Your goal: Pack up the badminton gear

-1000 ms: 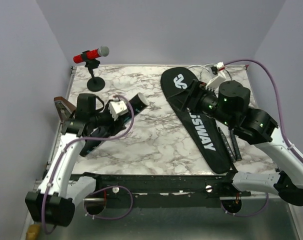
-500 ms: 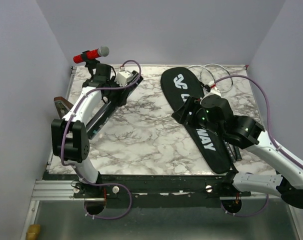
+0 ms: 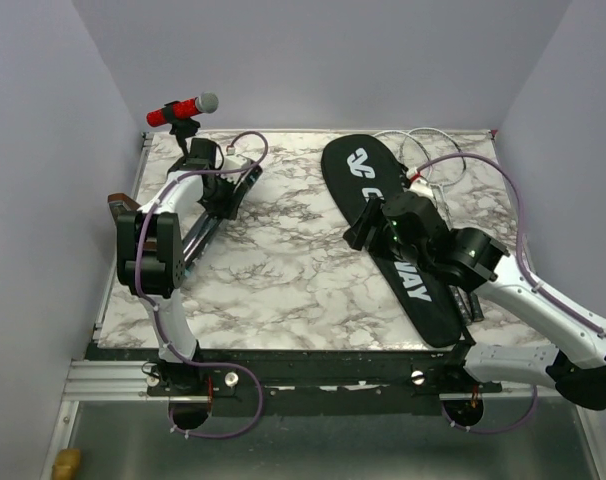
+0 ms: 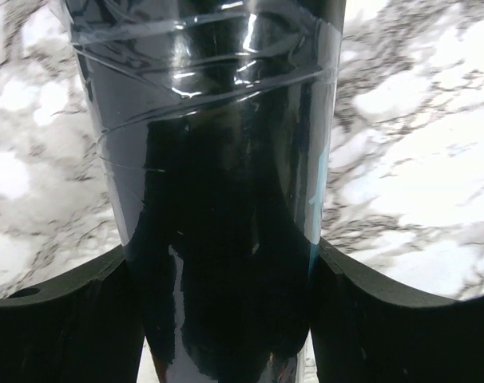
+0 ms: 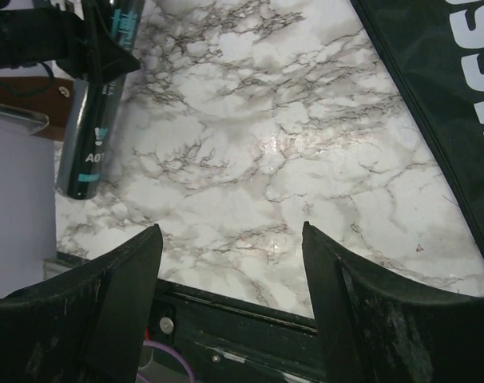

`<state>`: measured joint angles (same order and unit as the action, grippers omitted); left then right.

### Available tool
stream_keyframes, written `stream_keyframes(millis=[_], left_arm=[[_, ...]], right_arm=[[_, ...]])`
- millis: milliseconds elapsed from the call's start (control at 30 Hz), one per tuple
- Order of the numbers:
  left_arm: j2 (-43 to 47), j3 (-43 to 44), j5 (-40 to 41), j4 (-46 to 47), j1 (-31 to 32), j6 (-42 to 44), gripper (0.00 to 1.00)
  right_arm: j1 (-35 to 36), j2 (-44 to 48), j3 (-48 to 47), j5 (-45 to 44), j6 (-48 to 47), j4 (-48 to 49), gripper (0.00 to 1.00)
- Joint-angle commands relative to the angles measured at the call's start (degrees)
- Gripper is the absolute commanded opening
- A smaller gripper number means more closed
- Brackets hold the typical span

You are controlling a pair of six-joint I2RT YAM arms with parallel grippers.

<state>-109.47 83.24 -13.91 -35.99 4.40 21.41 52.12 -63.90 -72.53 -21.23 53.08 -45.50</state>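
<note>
A long black tube [image 3: 198,240] lies slanted along the table's left side. My left gripper [image 3: 226,192] is shut on its far end. In the left wrist view the glossy tube [image 4: 210,120] fills the gap of the left gripper [image 4: 220,251], with both fingers against its sides. The black "CROSSWAY" bag [image 3: 358,170] lies flat, diagonal, right of centre. Above its middle my right gripper [image 3: 358,228] hangs open and empty. The right gripper [image 5: 230,227] looks over bare marble, with the tube [image 5: 98,112] at upper left and the bag [image 5: 442,80] at right. Dark racket handles [image 3: 467,298] lie beside the bag, partly hidden by the right arm.
A red microphone on a black stand [image 3: 183,108] is at the far left corner, close behind my left wrist. A brown wedge [image 3: 118,205] sits at the left edge. Thin pale loops [image 3: 433,140] lie at the back right. Marble table [image 3: 293,250] shows between tube and bag.
The left arm swung the tube from mid-left toward the far left and set it slanting along the left side. The right arm sank lower over the bag.
</note>
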Motion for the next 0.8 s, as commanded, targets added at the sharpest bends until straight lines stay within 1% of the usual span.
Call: stream_keyframes(millis=[0, 100, 167, 200, 333, 433, 600, 633, 700, 767], left_arm=[[-0.30, 0.43, 5.30, 2.33, -1.24, 0.29, 0.53], [-0.83, -0.18, 6.53, 2.50, -1.33, 0.74, 0.56], [-0.92, -0.71, 6.70, 2.59, -1.24, 0.91, 0.64], [-0.92, -0.97, 6.62, 2.59, -1.24, 0.83, 0.66], [-0.31, -2.38, 6.35, 3.11, -1.24, 1.27, 0.69], [-0.30, -2.65, 6.00, 2.68, -1.24, 1.35, 0.74], [0.40, -3.61, 5.30, 2.50, -1.24, 1.44, 0.76], [0.66, -3.96, 5.04, 2.59, -1.24, 1.44, 0.79], [0.92, -4.75, 4.60, 2.41, -1.07, 1.79, 0.99], [1.19, -5.54, 4.94, 2.94, -0.89, 2.14, 0.99]], right_arm=[[-0.35, -1.66, 0.20, -3.02, 0.97, -1.62, 0.79], [-0.70, -2.81, -0.24, -2.94, 1.15, -1.79, 0.79], [-0.96, -3.34, -0.50, -2.94, 1.24, -1.70, 0.79], [-1.05, -3.60, -0.68, -2.76, 1.32, -1.62, 0.79], [-1.75, -4.21, -0.86, -2.32, 1.32, -1.62, 0.79], [-2.28, -4.30, -0.94, -1.80, 1.15, -1.62, 0.79], [-2.55, -4.13, -1.12, -1.27, 0.89, -1.62, 0.79], [-2.63, -4.22, -1.12, -1.35, 0.89, -1.70, 0.79], [-2.64, -4.04, -0.95, -1.27, 0.89, -1.70, 0.79], [-2.72, -4.22, -0.77, -1.09, 0.71, -1.62, 0.79]])
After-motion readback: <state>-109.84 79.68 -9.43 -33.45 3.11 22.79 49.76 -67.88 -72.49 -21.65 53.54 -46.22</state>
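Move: The left hand still grips the black shuttlecock tube, whose middle is about 4 cm back and 1 cm below the grip; the marble table is just under it. From this hand, the microphone stand is roughly 10 cm ahead and 8 cm left, and the brown case about 22 cm left and 4 cm back. From the empty right hand the tube lies some 17 cm ahead, 34 cm left and 23 cm lower. Left hand carries the tube 2 cm left, sinks 2 cm and opens off it; right hand sinks 2 cm. ##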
